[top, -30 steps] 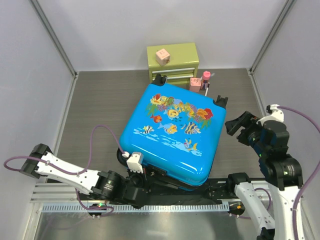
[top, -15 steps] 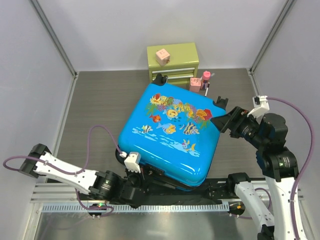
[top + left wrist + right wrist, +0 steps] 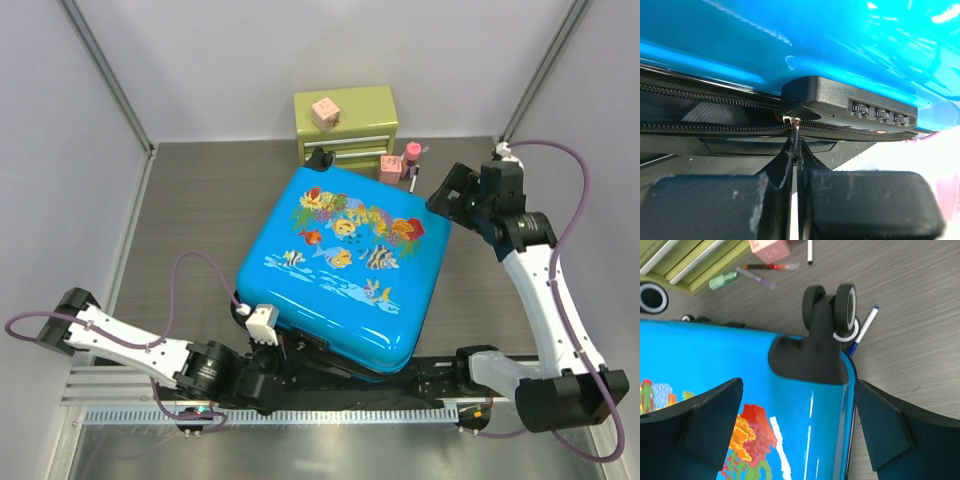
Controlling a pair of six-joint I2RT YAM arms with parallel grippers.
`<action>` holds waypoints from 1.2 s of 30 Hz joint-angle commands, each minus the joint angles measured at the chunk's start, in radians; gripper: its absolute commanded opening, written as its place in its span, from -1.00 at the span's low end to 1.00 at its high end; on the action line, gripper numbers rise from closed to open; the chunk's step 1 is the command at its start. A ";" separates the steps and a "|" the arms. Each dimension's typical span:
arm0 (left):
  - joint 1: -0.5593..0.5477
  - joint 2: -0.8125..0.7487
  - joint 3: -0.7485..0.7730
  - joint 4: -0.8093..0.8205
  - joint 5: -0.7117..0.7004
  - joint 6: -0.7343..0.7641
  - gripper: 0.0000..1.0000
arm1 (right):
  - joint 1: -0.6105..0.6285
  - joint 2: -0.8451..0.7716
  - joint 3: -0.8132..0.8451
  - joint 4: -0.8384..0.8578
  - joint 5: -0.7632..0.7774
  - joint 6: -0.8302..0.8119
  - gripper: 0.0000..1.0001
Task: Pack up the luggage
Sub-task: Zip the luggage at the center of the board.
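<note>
The luggage [image 3: 340,265], a bright blue hard-shell case with fish print, lies printed side up in the middle of the table. My left gripper [image 3: 283,352] is at its near edge, below the black combination lock [image 3: 850,102]. There its jaws [image 3: 796,147] are shut on the thin zipper pull [image 3: 796,126]. My right gripper [image 3: 452,192] hovers open over the far right corner. In the right wrist view its fingers [image 3: 702,422] straddle the blue shell [image 3: 805,405] without touching it, just short of the black wheel [image 3: 832,302].
A small green drawer chest [image 3: 345,122] with a pink block on top stands behind the luggage. Pink items [image 3: 398,162] lie beside it. A blue pen [image 3: 864,330], other pens [image 3: 765,266] and a pink box [image 3: 769,247] lie on the floor by the wheel.
My right arm has swung from the near right up to the luggage's far right corner, and its jaws have spread wider. The left gripper has stayed shut and shifted slightly left.
</note>
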 commanded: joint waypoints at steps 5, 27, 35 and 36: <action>0.013 0.022 -0.028 -0.024 -0.090 0.009 -1.00 | 0.003 0.180 0.172 0.048 0.150 0.018 1.00; 0.013 0.020 -0.052 0.034 -0.084 0.040 -0.99 | 0.003 0.381 0.043 0.115 0.143 0.043 0.94; 0.013 0.020 -0.065 0.033 -0.081 0.025 -1.00 | 0.005 0.435 0.052 0.126 0.112 0.018 0.08; 0.011 0.020 -0.066 0.031 -0.082 0.020 -1.00 | 0.003 0.440 0.051 0.127 0.117 0.015 -0.04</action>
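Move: The black caster wheel on the luggage's far right corner, the upper of two, lies about 8 cm ahead of the right hand, 2 cm to its right and some 10 cm below. The pink block is roughly 12 cm beyond that wheel and 10 cm to its left, and a blue-capped marker lies about 5 cm beyond it and 4 cm to its right, both down on the board. From the left hand the wheel is some 34 cm ahead, 33 cm to the right and about 4 cm higher. The open right hand reaches about 6 cm forward and drifts slightly right, then sinks steeply onto the upper caster wheel at the luggage's far right corner, ending about 9 cm lower and 8 cm farther out, with the fingers tipped some 10 degrees farther down and turned a little clockwise. Only near the end do its fingers start closing from fully open to a bit over half, one on each side of the wheel pair, while the left hand stays almost in place and keeps its shut fingers pinched on the zipper pull beside the lock. ##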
